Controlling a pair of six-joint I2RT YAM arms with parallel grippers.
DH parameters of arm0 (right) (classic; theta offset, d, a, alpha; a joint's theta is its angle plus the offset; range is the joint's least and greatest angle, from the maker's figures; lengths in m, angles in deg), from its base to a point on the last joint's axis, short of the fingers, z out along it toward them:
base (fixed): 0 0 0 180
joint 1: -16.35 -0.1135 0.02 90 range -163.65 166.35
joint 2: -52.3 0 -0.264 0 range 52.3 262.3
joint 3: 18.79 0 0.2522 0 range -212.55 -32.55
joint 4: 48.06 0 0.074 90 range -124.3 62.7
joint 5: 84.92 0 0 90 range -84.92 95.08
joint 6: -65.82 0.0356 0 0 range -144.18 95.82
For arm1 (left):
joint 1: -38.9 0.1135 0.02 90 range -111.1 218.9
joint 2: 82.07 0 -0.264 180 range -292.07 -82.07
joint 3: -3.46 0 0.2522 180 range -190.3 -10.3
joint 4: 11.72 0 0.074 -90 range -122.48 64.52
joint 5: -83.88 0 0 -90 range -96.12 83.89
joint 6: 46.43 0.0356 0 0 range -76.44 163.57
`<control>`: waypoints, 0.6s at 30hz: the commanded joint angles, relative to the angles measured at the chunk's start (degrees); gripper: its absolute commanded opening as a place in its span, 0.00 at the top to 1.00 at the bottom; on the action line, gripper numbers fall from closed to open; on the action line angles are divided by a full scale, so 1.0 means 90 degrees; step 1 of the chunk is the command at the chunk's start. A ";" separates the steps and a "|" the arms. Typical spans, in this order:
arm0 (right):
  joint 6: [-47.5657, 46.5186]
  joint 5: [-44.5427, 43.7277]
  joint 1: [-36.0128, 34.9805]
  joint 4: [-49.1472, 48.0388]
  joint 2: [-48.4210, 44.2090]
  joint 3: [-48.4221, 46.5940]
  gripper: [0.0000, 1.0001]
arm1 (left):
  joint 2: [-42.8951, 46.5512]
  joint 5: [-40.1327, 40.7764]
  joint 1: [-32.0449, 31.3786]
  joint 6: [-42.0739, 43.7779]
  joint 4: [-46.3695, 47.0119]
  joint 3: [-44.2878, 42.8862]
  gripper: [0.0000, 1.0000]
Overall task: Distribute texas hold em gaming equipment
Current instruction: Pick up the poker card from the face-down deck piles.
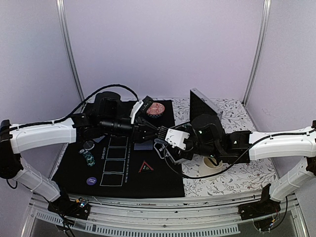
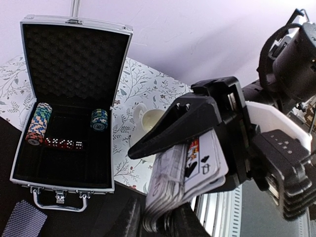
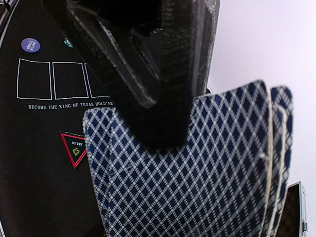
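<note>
A deck of playing cards (image 2: 192,163) hangs above the black mat (image 1: 163,182), between the two arms. My right gripper (image 3: 168,148) is shut on it, one black finger pressed on the blue diamond backs (image 3: 197,187). The deck's face shows a queen of spades. Its lower end is bent and fanned between the fingers of my left gripper (image 2: 158,224), which pinch it from both sides. Two cards lie face down on the mat. A red triangle marker (image 1: 146,167), a purple disc (image 1: 91,181) and a few chips (image 1: 89,158) also sit on the mat.
An open aluminium case (image 2: 69,98) stands on the floral cloth, holding two chip stacks (image 2: 38,123) and red dice (image 2: 64,143). A white cup (image 1: 212,163) sits under the right arm. A red patterned bowl (image 1: 156,108) is at the mat's far edge.
</note>
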 commanded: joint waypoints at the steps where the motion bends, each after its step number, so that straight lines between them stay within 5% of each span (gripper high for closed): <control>1: -0.0006 -0.0092 -0.0023 -0.0098 -0.0054 -0.0065 0.55 | 0.0182 0.0274 0.0098 0.0099 -0.0227 0.0057 0.71; 5: 0.0004 -0.0082 -0.0019 -0.0098 -0.0035 -0.0070 0.55 | 0.0186 0.0366 0.0094 0.0093 -0.0290 0.0038 0.65; 13: 0.0006 -0.0044 -0.0014 -0.0116 0.0006 -0.0100 0.55 | -0.0058 -0.0099 0.0061 -0.0014 0.0026 -0.0159 0.29; 18: 0.0018 -0.0038 -0.0017 -0.0115 0.0030 -0.0108 0.55 | -0.0363 -0.0043 0.0036 -0.0098 0.0196 -0.0358 0.25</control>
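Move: The deck is already held in the right gripper, its middle about 3 cm to the right of the left hand point and 1 cm below it; from the right hand it lies some 3 cm to the left and 2 cm lower. On the table, roughly 22 cm below the left hand, the loose card lies about 7 cm ahead and 5 cm to the left, the open case 8 cm ahead and 13 cm to the right, and the all-in triangle 5 cm back and 5 cm to the left. The left hand stays almost in place beside the deck, pointing right and slightly down, and spreads its fingers from about a quarter to three quarters open, one finger before the card backs and the other on the face side, while the hand shifts only some half a centimetre forward. The right gripper holds the deck still, its grip unchanged. ##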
